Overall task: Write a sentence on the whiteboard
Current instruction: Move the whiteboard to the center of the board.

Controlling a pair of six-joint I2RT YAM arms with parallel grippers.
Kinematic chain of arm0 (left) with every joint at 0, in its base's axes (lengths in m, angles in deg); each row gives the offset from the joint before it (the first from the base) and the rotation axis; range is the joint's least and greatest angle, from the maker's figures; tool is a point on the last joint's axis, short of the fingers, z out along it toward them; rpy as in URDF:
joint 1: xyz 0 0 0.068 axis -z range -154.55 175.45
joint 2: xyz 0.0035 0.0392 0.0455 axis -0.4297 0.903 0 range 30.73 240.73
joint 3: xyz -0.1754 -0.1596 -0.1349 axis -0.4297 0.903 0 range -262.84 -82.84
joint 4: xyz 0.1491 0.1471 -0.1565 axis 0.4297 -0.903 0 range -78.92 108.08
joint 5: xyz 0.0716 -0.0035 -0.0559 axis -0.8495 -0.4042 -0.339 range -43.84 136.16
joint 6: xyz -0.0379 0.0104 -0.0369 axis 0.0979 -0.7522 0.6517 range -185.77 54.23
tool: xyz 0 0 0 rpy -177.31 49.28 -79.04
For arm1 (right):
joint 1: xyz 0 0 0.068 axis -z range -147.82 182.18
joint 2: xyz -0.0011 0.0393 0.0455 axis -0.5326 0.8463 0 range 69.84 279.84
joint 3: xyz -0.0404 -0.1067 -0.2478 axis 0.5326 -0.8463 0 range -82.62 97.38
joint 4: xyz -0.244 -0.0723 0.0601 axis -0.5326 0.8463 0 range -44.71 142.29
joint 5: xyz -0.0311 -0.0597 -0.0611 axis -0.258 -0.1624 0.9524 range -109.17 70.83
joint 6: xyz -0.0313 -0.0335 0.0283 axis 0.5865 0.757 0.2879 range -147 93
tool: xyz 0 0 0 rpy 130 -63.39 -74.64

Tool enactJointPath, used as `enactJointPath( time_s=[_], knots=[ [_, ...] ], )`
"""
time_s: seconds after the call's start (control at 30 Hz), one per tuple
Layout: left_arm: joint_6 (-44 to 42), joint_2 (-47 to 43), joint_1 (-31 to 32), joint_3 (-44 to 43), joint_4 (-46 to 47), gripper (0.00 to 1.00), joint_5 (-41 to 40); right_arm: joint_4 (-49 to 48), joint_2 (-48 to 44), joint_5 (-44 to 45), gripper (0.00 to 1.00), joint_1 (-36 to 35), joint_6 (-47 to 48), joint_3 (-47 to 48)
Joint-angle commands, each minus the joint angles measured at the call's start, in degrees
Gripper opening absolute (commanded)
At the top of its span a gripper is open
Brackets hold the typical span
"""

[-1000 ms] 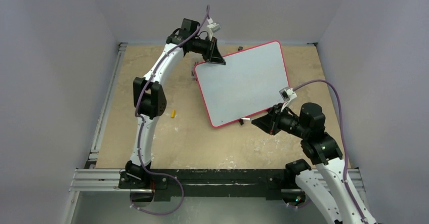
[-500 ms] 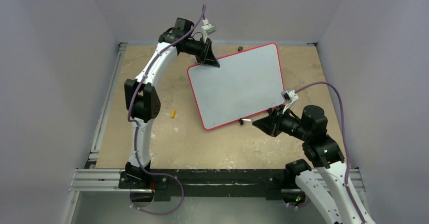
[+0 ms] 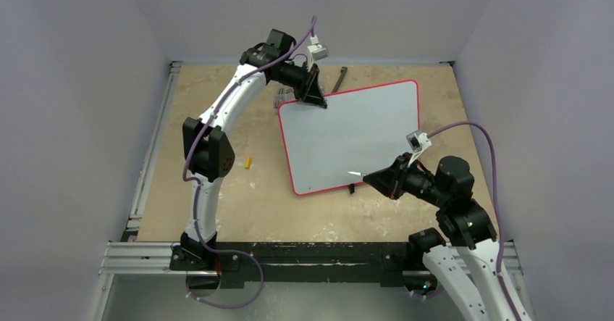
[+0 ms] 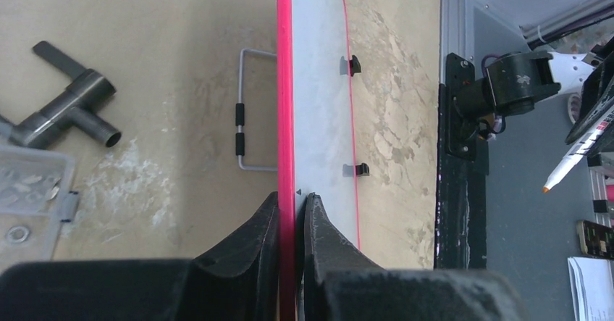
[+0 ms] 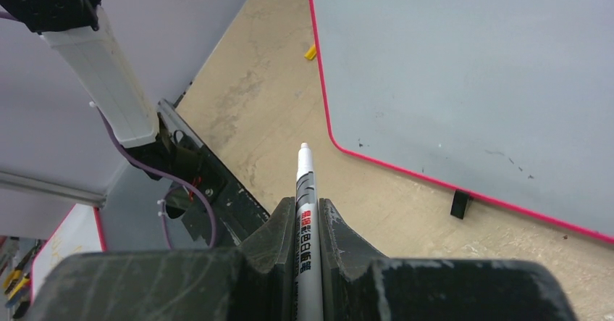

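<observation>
The whiteboard (image 3: 351, 136), glossy white with a thin red frame, is held up at a tilt over the right half of the table. My left gripper (image 3: 321, 103) is shut on its far left corner. The left wrist view shows the jaws clamped on the red frame (image 4: 285, 82), with two black feet (image 4: 360, 169) along the opposite edge. My right gripper (image 3: 373, 177) is shut on a white marker (image 5: 305, 212), whose tip (image 3: 352, 173) hangs over the board's near edge. The board's face (image 5: 470, 67) looks blank; the sentence is not in view.
A yellow cap (image 3: 247, 163) lies on the table left of the board. Near the left gripper are a metal T-piece (image 4: 72, 107), a clear plastic box (image 4: 29, 198) and a wire handle (image 4: 250, 111). A black stick (image 3: 340, 77) lies by the far wall.
My left gripper has swung the board's corner out to the left and then back right, so the board now sits squarer and further right. The right gripper with the marker has drifted slightly right.
</observation>
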Motion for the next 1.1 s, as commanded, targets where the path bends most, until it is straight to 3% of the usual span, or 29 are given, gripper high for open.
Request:
enactJointPath(
  time_s=[0.0, 0.27, 0.57, 0.87, 1.07],
  knots=[
    [-4.18, 2.36, 3.99, -0.50, -2.23, 0.00, -5.85, 0.28, -1.06, -0.02, 0.00, -0.12, -0.60, 2.15],
    [-2.05, -2.06, 2.53, 2.95, -1.68, 0.00, -9.63, -2.55, 0.21, 1.12, 0.00, -0.06, -0.95, 0.99],
    [3.36, -15.74, 0.84, 19.72, 8.47, 0.00, -12.82, -8.90, 5.67, 1.82, 0.00, -0.07, -0.03, 1.31],
    [6.39, -21.42, 1.04, 28.29, 12.01, 0.00, -10.43, -11.21, 8.53, 2.07, 0.00, -0.02, 1.06, 1.14],
    [11.17, -27.62, 2.46, 34.86, 16.57, 0.00, -15.24, -13.03, 9.34, 1.71, 0.00, -0.05, 1.99, 0.21]
  ],
)
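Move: The left fingers still pinch the whiteboard's far edge; the whiteboard's middle is about 10 cm back, 9 cm right and some 8 cm below them. The table's centre lies roughly 14 cm back, 4 cm left and 18 cm down. The yellow cap is about 16 cm back and 21 cm left; the dark pipe 8 cm ahead and 5 cm right. From the marker-holding right hand, the whiteboard's middle is about 10 cm ahead, 2 cm left and 13 cm below. Keep the left gripper shut on the whiteboard's far edge and draw it back about 5 cm overall, first easing a little right, then swinging left with a small dip and recovery, while turning it some 10 degrees counter-clockwise. Hold still with the right hand at first, then carry the gripped marker about 4 cm forward over the near part of the whiteboard. ##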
